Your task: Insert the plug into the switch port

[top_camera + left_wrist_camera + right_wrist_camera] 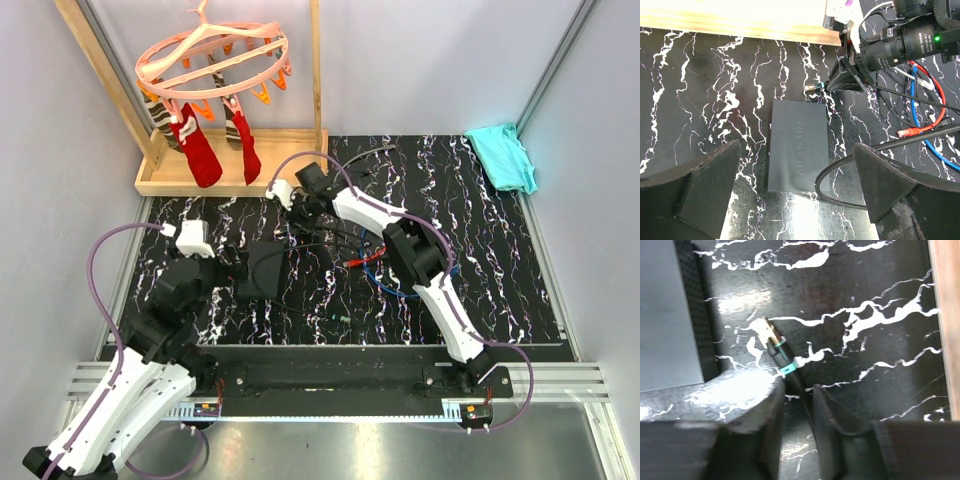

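Note:
The switch is a flat matte black box (pixel 265 268) lying on the marbled mat; in the left wrist view the box (pixel 799 145) sits straight below my wide-open left gripper (pixel 797 146), untouched. Its port is hidden; only a perforated side wall (pixel 692 310) shows. The plug (pixel 772 342), gold-tipped with a teal band, lies on the mat a little off the box's far end (pixel 814 87). My right gripper (pixel 797 387) straddles the plug's black cable (pixel 802 390) just behind the teal band. Its jaws stand narrowly apart, with a gap still showing beside the cable.
A wooden tray (pixel 230 180) with a peg hanger and red socks stands at the back left. Red and blue cables (pixel 935 115) tangle to the right of the box. A black cable loop (pixel 837 192) crosses the box's near corner. A teal cloth (pixel 503 155) lies back right.

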`<action>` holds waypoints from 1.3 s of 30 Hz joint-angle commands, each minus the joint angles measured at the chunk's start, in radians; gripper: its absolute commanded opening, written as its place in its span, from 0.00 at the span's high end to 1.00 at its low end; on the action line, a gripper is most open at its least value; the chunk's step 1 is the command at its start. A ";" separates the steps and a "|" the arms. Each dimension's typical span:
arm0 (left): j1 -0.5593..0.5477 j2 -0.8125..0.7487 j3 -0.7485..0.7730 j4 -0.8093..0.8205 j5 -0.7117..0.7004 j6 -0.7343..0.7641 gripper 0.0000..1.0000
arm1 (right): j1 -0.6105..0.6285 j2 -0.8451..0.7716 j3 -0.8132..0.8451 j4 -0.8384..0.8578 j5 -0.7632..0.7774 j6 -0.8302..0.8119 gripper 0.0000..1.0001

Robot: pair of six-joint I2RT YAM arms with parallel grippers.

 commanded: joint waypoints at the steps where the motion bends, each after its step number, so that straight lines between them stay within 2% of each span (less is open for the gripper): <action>1: -0.004 -0.005 0.003 0.013 -0.027 -0.017 0.01 | 0.022 -0.015 -0.058 -0.091 0.097 -0.026 0.71; 2: -0.004 0.001 0.004 0.015 -0.032 -0.022 0.01 | 0.022 -0.041 -0.077 -0.089 0.116 -0.021 0.71; 4: -0.004 0.024 0.007 0.022 -0.032 -0.022 0.01 | 0.022 -0.070 -0.135 -0.088 0.128 -0.006 0.84; 5: -0.002 0.034 0.012 0.025 -0.036 -0.020 0.01 | 0.022 -0.098 -0.155 -0.089 0.134 -0.003 0.87; 6: -0.004 0.055 0.015 0.032 -0.039 -0.020 0.01 | 0.022 -0.115 -0.193 -0.088 0.137 0.002 0.95; 8: -0.004 0.078 0.023 0.042 -0.049 -0.016 0.01 | 0.022 -0.161 -0.232 -0.088 0.146 0.018 1.00; 14: -0.002 0.167 0.043 0.097 -0.104 0.000 0.01 | 0.020 -0.321 -0.382 -0.071 0.139 0.115 1.00; 21: 0.036 0.288 0.057 0.145 -0.113 0.013 0.01 | 0.048 -0.518 -0.647 0.046 0.106 0.241 1.00; 27: 0.093 0.365 0.057 0.180 -0.009 0.027 0.01 | 0.094 -0.612 -0.813 0.133 0.169 0.313 1.00; 33: 0.093 0.341 0.008 0.249 0.239 0.043 0.01 | 0.134 -0.646 -0.896 0.158 0.267 0.361 1.00; 36: 0.095 0.305 -0.003 0.245 0.275 0.047 0.01 | 0.152 -0.655 -0.916 0.155 0.307 0.370 0.99; 39: 0.095 0.264 -0.006 0.213 0.251 0.041 0.01 | 0.160 -0.653 -0.917 0.138 0.327 0.376 0.91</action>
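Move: The black cable's plug lies just beyond the right fingertips, about 4 cm left and level ahead, practically at hand height, with the cable already between the open fingers. The switch box is about 11 cm left of this hand and 13 cm back; the red plug some 17 cm right and 11 cm back. From the left hand, the black plug is about 9 cm ahead, 9 cm right and 18 cm below. Right fingers shut on the cable and drag the plug some 20 cm back and right; left hand dips forward. ##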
